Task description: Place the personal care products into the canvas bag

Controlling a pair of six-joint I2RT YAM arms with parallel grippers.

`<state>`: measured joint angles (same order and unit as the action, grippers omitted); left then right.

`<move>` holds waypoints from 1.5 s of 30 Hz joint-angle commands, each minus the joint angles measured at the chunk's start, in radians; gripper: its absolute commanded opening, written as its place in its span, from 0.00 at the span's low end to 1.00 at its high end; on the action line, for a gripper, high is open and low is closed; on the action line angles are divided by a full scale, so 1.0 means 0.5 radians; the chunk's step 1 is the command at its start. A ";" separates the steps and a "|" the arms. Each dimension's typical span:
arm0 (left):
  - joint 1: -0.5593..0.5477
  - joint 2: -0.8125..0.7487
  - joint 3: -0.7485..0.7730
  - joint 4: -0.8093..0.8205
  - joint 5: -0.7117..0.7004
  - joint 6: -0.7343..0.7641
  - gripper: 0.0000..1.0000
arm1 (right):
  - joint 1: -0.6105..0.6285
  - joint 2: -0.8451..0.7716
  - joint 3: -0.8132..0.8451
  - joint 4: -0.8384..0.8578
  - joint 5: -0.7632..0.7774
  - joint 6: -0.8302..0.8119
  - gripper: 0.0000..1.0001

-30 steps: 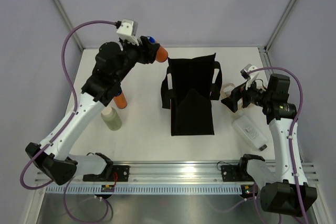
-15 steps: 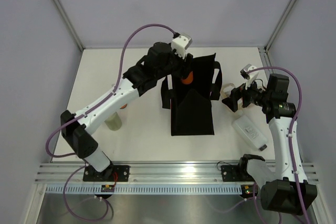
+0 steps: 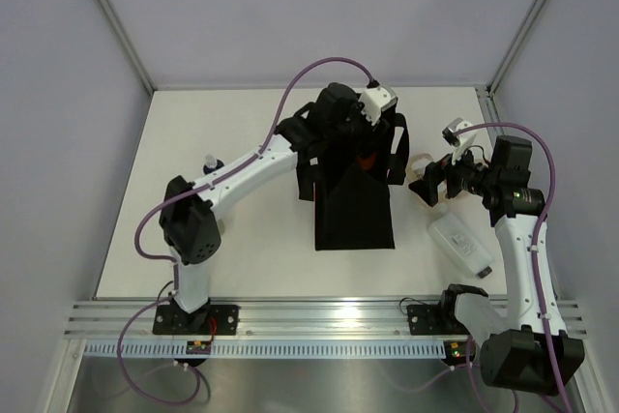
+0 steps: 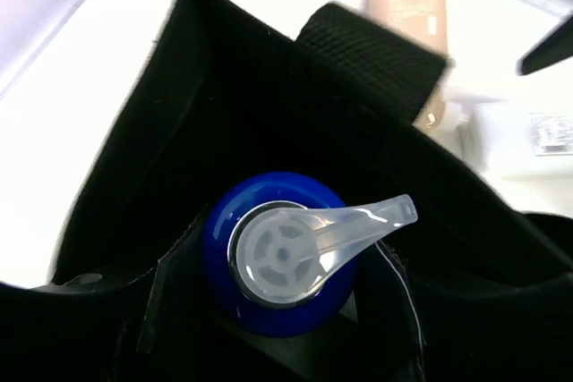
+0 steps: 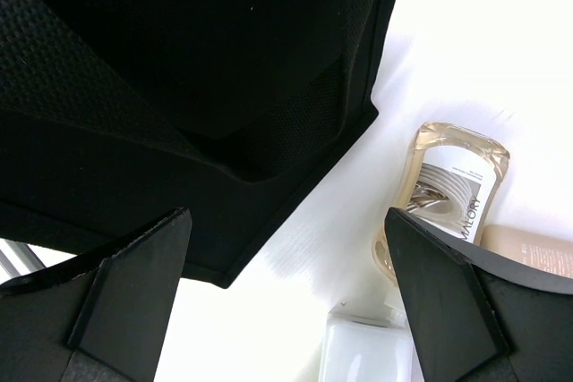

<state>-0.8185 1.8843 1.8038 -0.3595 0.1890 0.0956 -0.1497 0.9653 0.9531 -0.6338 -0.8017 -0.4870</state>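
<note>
The canvas bag (image 3: 354, 212) is a black tote lying mid-table with its mouth toward the back. My left gripper (image 3: 361, 146) reaches over that mouth, shut on the blue-and-orange bottle (image 3: 364, 160). In the left wrist view the bottle's blue cap and clear pump (image 4: 282, 261) sit between the dark fingers, with the bag's black walls (image 4: 224, 105) around them. My right gripper (image 3: 427, 187) hangs open just right of the bag (image 5: 179, 60), nothing between its fingers (image 5: 134, 284). Under it lie a clear amber pack (image 5: 452, 194), a beige pouch (image 5: 528, 252) and the flat white bottle (image 3: 462, 244).
The bag's loop handles (image 3: 398, 147) lie at its sides. The clear amber pack lies between the bag and my right gripper. The left arm's links (image 3: 242, 169) stretch across the left half of the table. Frame posts stand at the back corners.
My left arm has swung right from the table's back left, carrying the blue-and-orange bottle over the bag's mouth. The right arm has not moved.
</note>
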 commanded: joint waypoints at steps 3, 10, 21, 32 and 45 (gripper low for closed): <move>0.038 0.146 0.230 0.409 0.033 0.055 0.05 | 0.002 -0.022 0.002 0.016 0.014 -0.029 1.00; 0.109 0.364 0.307 0.602 0.067 -0.139 0.22 | 0.002 -0.032 0.002 0.010 0.005 -0.032 0.99; 0.109 0.235 0.337 0.520 -0.050 -0.207 0.94 | 0.002 -0.026 0.002 0.001 0.008 -0.042 1.00; 0.115 -0.356 0.437 0.014 -0.334 -0.173 0.94 | 0.002 -0.028 -0.001 -0.006 -0.023 -0.048 0.99; 0.351 -1.655 -1.223 -0.860 -2.035 -1.827 0.93 | -0.001 -0.013 0.005 0.019 0.017 -0.008 0.99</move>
<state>-0.6971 1.0119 1.2945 -0.5571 -0.6518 -0.5026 -0.1497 0.9585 0.9531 -0.6350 -0.8028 -0.4934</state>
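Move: The blue-capped orange bottle is already in the left hand, at the canvas bag's mouth. The middle of the bag lies some 13 cm below this hand, about 2 cm to its left and level with it fore and aft. The clear bottle lies about 5 cm ahead and 16 cm to the right, the white bottle about 12 cm back and 24 cm right, both roughly 20 cm lower. From the right hand the bag is about 9 cm ahead, 17 cm left and 12 cm down. The orange bottle, still gripped, is carried about 5 cm down and 6 cm forward into the bag by the left hand, whose fingers then open wide and let go of it. The empty hand first rises nearly straight out of the bag, then swings some 30 cm left and back over the table's left part, turning roughly 60 degrees counter-clockwise and sinking again at the end. ##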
